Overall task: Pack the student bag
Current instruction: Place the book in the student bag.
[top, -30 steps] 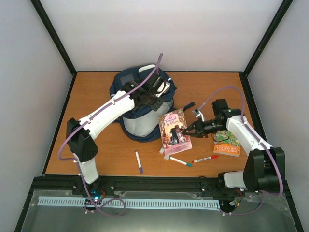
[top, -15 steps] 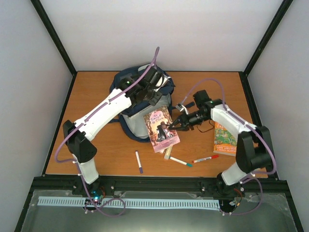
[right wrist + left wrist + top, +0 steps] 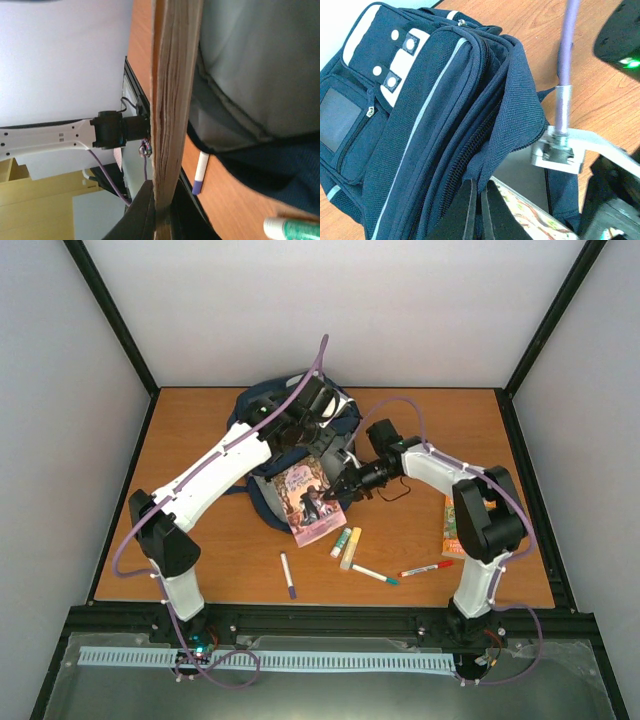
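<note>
The student bag (image 3: 262,425), navy with white patches, lies at the back centre of the table. My left gripper (image 3: 322,423) is shut on the edge of its opened flap (image 3: 512,107) and holds it up; the jaws (image 3: 480,190) pinch the navy fabric. My right gripper (image 3: 343,487) is shut on a pink-covered book (image 3: 308,502), which is tilted with its far edge against the bag's grey opening. In the right wrist view the book's page edge (image 3: 172,100) stands between the fingers (image 3: 164,195), with the grey lining (image 3: 260,65) just beside it.
An orange book (image 3: 450,532) lies at the right, partly behind my right arm. A purple marker (image 3: 288,575), a green glue stick (image 3: 341,542), a yellow highlighter (image 3: 351,548), a teal-tipped pen (image 3: 373,573) and a red pen (image 3: 427,568) lie near the front.
My right arm has carried the pink book left and back, from beside the orange book to the bag's mouth, uncovering the glue stick and highlighter. My left gripper lifted the flap slightly back.
</note>
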You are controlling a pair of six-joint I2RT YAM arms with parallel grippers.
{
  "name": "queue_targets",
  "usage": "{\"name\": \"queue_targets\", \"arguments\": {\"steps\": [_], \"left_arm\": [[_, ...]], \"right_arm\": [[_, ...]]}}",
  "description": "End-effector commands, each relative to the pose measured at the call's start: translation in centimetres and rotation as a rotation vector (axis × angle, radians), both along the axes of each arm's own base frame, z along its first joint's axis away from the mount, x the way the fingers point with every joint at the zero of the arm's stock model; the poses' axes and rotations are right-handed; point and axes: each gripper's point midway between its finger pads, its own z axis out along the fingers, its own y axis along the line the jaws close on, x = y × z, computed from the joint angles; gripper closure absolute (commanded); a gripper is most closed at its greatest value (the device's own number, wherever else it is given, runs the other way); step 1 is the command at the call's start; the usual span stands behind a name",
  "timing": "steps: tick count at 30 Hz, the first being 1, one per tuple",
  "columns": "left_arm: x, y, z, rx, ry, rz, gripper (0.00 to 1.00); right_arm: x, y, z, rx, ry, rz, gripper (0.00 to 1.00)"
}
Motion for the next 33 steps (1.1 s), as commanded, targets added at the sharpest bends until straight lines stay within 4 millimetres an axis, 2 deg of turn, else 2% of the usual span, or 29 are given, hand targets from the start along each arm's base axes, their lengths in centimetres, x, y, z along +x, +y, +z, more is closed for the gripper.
{"name": "queue_targets", "arguments": {"steps": [1,5,12,17,21,24,29,33], "left_arm": [[0.0,-0.4,7.2,-0.145,-0.149,-0.013,0.99],[-0.3,-0.6,7.5,-0.163,-0.148,-0.026,0.99],[-0.9,-0.8,8.0,-0.195,-0.157,-0.055,0.99],[-1.3,-0.9,7.6,-0.215,-0.153,-0.067,0.99],[-2.0,-0.2,6.9,-0.224,-0.162,-0.063,0.99],[-2.6,0.6,6.5,-0.224,-0.177,-0.056,0.99],[-3.0,2.7,7.2,-0.219,-0.258,-0.012,0.99],[-3.1,3.8,7.3,-0.223,-0.307,0.018,0.99]], "right_arm": [[2.4,1.7,0.2,0.045,-0.061,0.000,0.97],[4.5,2.6,-0.9,0.044,-0.083,-0.026,0.97],[8.2,3.8,-1.8,0.016,-0.159,-0.075,0.97],[10.5,4.2,-4.0,-0.049,-0.200,-0.072,0.95],[10.4,4.1,-5.4,-0.072,-0.196,-0.069,0.82],[9.9,3.5,-5.0,-0.087,-0.241,-0.062,0.73],[8.7,2.1,-3.1,-0.134,-0.331,-0.065,0.55],[7.2,0.7,-1.5,-0.165,-0.470,-0.044,0.51]]}}
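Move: The right gripper, already holding the book by its right edge, has the bag's open mouth about 7 cm ahead, 7 cm to its left and 11 cm below. The book's middle is 5 cm to this gripper's left, a shade back and lower. On the table, 15 cm below the gripper, the green marker lies about 7 cm back and 3 cm right, the yellow marker 8 cm back and 5 cm right. From the left gripper, the bag's mouth is some 4 cm back, 3 cm left and 22 cm below. Slide the book into the bag's mouth with the right gripper, about 10 cm forward with some 4 cm to the left and 4 cm down. Open the fingers there to let go of the book, sinking a little more, then ease back and right about 2 cm. Keep the left gripper shut on the bag's lifted panel and late on draw it about 5 cm back and left, rising slightly. ##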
